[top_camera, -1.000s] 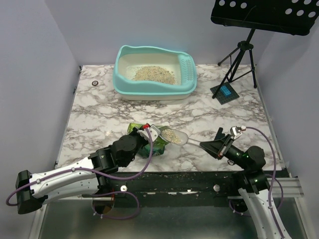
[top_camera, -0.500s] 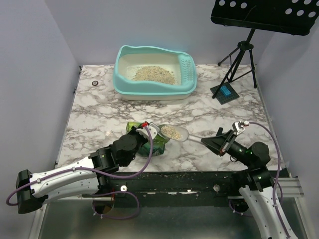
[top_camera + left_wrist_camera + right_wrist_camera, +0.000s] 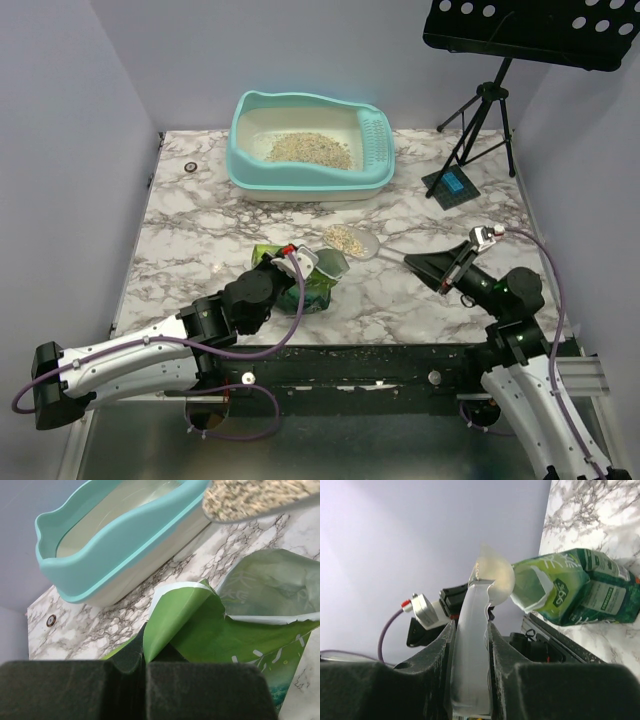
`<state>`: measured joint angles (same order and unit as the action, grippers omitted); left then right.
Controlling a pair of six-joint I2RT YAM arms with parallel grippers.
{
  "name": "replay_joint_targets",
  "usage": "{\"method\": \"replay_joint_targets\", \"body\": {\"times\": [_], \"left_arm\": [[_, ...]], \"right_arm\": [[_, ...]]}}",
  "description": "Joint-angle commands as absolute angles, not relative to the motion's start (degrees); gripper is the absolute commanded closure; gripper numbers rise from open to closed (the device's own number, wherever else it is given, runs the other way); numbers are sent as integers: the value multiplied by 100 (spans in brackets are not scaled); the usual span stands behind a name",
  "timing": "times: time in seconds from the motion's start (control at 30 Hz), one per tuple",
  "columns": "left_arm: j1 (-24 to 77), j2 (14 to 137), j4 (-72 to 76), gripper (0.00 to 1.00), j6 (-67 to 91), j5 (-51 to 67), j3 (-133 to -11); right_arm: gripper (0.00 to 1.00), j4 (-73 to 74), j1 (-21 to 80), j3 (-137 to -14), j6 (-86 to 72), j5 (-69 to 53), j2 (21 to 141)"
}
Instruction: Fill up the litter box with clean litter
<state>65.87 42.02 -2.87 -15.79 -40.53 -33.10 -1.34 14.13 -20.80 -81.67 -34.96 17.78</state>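
Note:
The turquoise litter box (image 3: 300, 176) stands at the back of the table with a patch of tan clean litter (image 3: 308, 148) inside; its wall (image 3: 115, 545) shows in the left wrist view. The green litter pouch (image 3: 316, 286) lies torn open at the front middle. My left gripper (image 3: 290, 262) is shut on the pouch's edge (image 3: 165, 620). My right gripper (image 3: 428, 268) is shut on the handle (image 3: 472, 645) of a clear scoop. The scoop's bowl (image 3: 350, 241) carries litter and hangs just behind the pouch mouth (image 3: 535, 585), seen from below as the scoop bowl (image 3: 255, 497).
A slotted turquoise panel is built into the box's right side. A black music stand tripod (image 3: 478, 115) and a dark square pad (image 3: 452, 185) sit at the back right. A small round ring (image 3: 190, 166) lies back left.
My right gripper has lifted the filled scoop up and back from the pouch mouth, toward the litter box. The left gripper and pouch have stayed put.

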Motion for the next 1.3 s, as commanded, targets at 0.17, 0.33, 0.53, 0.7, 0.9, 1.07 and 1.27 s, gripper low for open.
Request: {"method": "replay_joint_targets", "body": {"times": [0.17, 0.33, 0.53, 0.7, 0.9, 1.07, 1.27], "left_arm": [[6565, 4131, -360, 100, -1477, -4131, -3410], [6557, 4131, -334, 100, -1459, -4070, -3384], [6530, 4148, -325, 100, -1415, -4034, -3384], [6504, 4140, -316, 100, -1415, -3982, -3366], [6478, 4210, -290, 100, -1424, -4017, -3331], [6460, 4289, -281, 100, -1406, -3999, -3331], [6425, 4386, -290, 100, -1371, -3964, -3331]], "right_arm": [[99, -2458, 1406, -2514, -8595, -2761, 3364], [99, -3934, 1406, -2873, -8684, -2646, 4935], [99, -4474, 1441, -3988, -8262, -2479, 6475], [99, -4649, 1441, -4885, -7972, -2373, 7811], [99, -4098, 1441, -6185, -7411, -2382, 9340], [99, -2763, 1441, -7362, -6251, -2268, 10255], [99, -13, 1476, -9428, -4538, -2294, 11424]]}}
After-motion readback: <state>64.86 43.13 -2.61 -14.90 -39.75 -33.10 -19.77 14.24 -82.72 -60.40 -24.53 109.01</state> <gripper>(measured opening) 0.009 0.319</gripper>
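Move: Out ahead of the right hand, which already grips the loaded scoop, the litter box has its middle about 40 cm forward, 20 cm left and 20 cm lower. The litter bag stands some 3 cm ahead and 19 cm to the right hand's left, its middle 17 cm lower; the black pad under the stand lies 35 cm ahead and 15 cm right, on the table. From the left hand, the box is about 35 cm ahead, 4 cm right and 15 cm lower. Carrying the scoopful of litter away from the bag, the right hand sweeps forward about 36 cm and a little left, arching up some 7 cm and then sinking back as it brings the bowl over the litter box. The wrist swings slightly clockwise, then begins rolling its left side down by nearly 20 degrees; the fingers keep their grip on the handle. The left hand still pinches the bag's edge. ##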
